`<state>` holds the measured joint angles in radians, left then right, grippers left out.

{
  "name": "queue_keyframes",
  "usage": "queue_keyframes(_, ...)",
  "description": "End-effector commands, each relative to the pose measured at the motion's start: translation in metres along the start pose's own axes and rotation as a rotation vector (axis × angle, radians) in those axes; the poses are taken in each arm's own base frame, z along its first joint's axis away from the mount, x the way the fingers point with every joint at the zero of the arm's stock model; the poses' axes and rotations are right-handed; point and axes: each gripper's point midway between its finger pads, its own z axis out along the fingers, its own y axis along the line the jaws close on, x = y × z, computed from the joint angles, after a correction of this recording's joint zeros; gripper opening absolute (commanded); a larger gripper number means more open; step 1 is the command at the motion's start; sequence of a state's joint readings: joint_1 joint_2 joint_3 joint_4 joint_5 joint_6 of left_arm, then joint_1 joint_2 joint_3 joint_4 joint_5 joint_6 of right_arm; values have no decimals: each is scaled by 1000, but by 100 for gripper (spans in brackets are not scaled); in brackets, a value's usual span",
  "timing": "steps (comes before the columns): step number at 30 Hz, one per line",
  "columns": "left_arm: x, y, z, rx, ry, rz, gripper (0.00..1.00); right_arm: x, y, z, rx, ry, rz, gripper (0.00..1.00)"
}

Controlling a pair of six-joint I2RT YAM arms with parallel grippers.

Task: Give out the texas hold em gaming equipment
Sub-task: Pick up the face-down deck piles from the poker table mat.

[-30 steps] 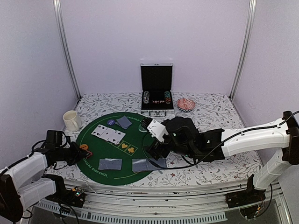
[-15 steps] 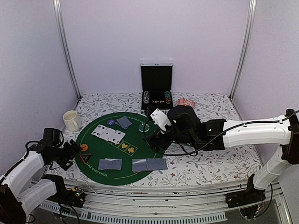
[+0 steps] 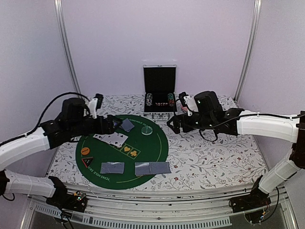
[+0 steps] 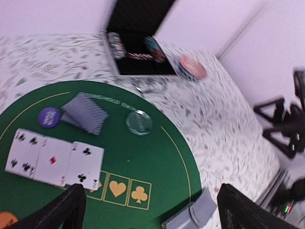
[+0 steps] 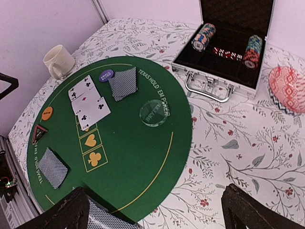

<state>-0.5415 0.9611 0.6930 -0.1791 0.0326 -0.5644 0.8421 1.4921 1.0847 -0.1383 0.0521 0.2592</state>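
Note:
Both grippers hang open and empty above the table. My left gripper [image 3: 107,125] [image 4: 152,215] hovers over the back left of the green mat [image 3: 143,152]; my right gripper [image 3: 173,123] [image 5: 159,212] hovers off its back right edge. On the mat lie three face-up cards [image 3: 110,138] [image 5: 88,102], a face-down pile [image 5: 123,82] beside a dark blue disc [image 5: 106,74], a clear disc [image 3: 147,130] [image 5: 153,113], an orange disc [image 3: 85,150] and a black triangular marker [image 3: 87,162]. Near the front lie more face-down cards [image 3: 112,167] and another spread [image 3: 152,167].
An open metal case [image 3: 160,102] with stacks of chips stands behind the mat. A pink patterned pile [image 5: 286,88] lies to its right. A white mug [image 5: 58,61] stands off the mat's left edge, hidden by my left arm in the top view. White walls enclose the flowered tabletop.
My left gripper opened, rose from the mat's left edge and swung over its back; the black marker now lies by the orange disc. My right arm drew back from the mat's right edge.

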Motion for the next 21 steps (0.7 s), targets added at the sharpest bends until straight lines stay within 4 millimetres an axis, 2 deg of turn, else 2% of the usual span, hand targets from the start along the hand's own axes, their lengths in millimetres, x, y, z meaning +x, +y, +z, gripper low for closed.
queue_keyframes(1, 55, -121, 32, 350, 174, 639, 98, 28, -2, -2, -48, 89, 116, 99)
queue_keyframes(3, 104, -153, 36, 412, 296, 942, 98, 38, -5, 0, -45, 118, 130, 99)
queue_keyframes(4, 126, -160, 37, 434, 349, 1069, 98, 43, -6, 1, -47, 137, 142, 99)
queue_keyframes(6, 169, -161, 39, 484, 492, 1217, 98, 55, -6, 6, -66, 183, 184, 99)
queue_keyframes(7, 183, -158, 42, 491, 551, 1244, 98, 62, -5, 8, -78, 209, 199, 99)
queue_keyframes(11, 211, -137, 64, 430, 658, 1297, 98, 91, -8, 16, -74, 297, 254, 99)
queue_keyframes(16, 218, -125, 107, 288, 637, 1322, 98, 114, -10, 25, -66, 363, 278, 99)
queue_keyframes(19, 229, -132, 111, 339, 656, 1290, 98, 119, -11, 27, -64, 374, 281, 99)
queue_keyframes(21, 237, -127, 109, 365, 678, 1285, 98, 120, -12, 26, -60, 373, 281, 99)
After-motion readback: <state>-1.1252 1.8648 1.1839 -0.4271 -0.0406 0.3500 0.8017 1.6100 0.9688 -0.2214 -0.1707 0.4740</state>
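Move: The double face-down deck pile lies about 22 cm to the left gripper's right, some 10 cm back and 19 cm below it. The single face-down pile is also about 10 cm back from this gripper but only 3 cm to its right; the clear disc sits 12 cm ahead and 18 cm right, the face-up cards 8 cm ahead and 2 cm right. From the right gripper the double pile lies roughly 13 cm back, 10 cm left and 18 cm below. Sweep the open left gripper quickly some 20 cm to the right while drawing it back about 10 cm, then sink nearly 18 cm onto the double deck pile's spot, turning the wrist clockwise about 65 degrees and tipping the fingers down to straddle the cards. Keep them wide open. Meanwhile lower the open right gripper about 11 cm, easing back a little and tipping its fingers down. ##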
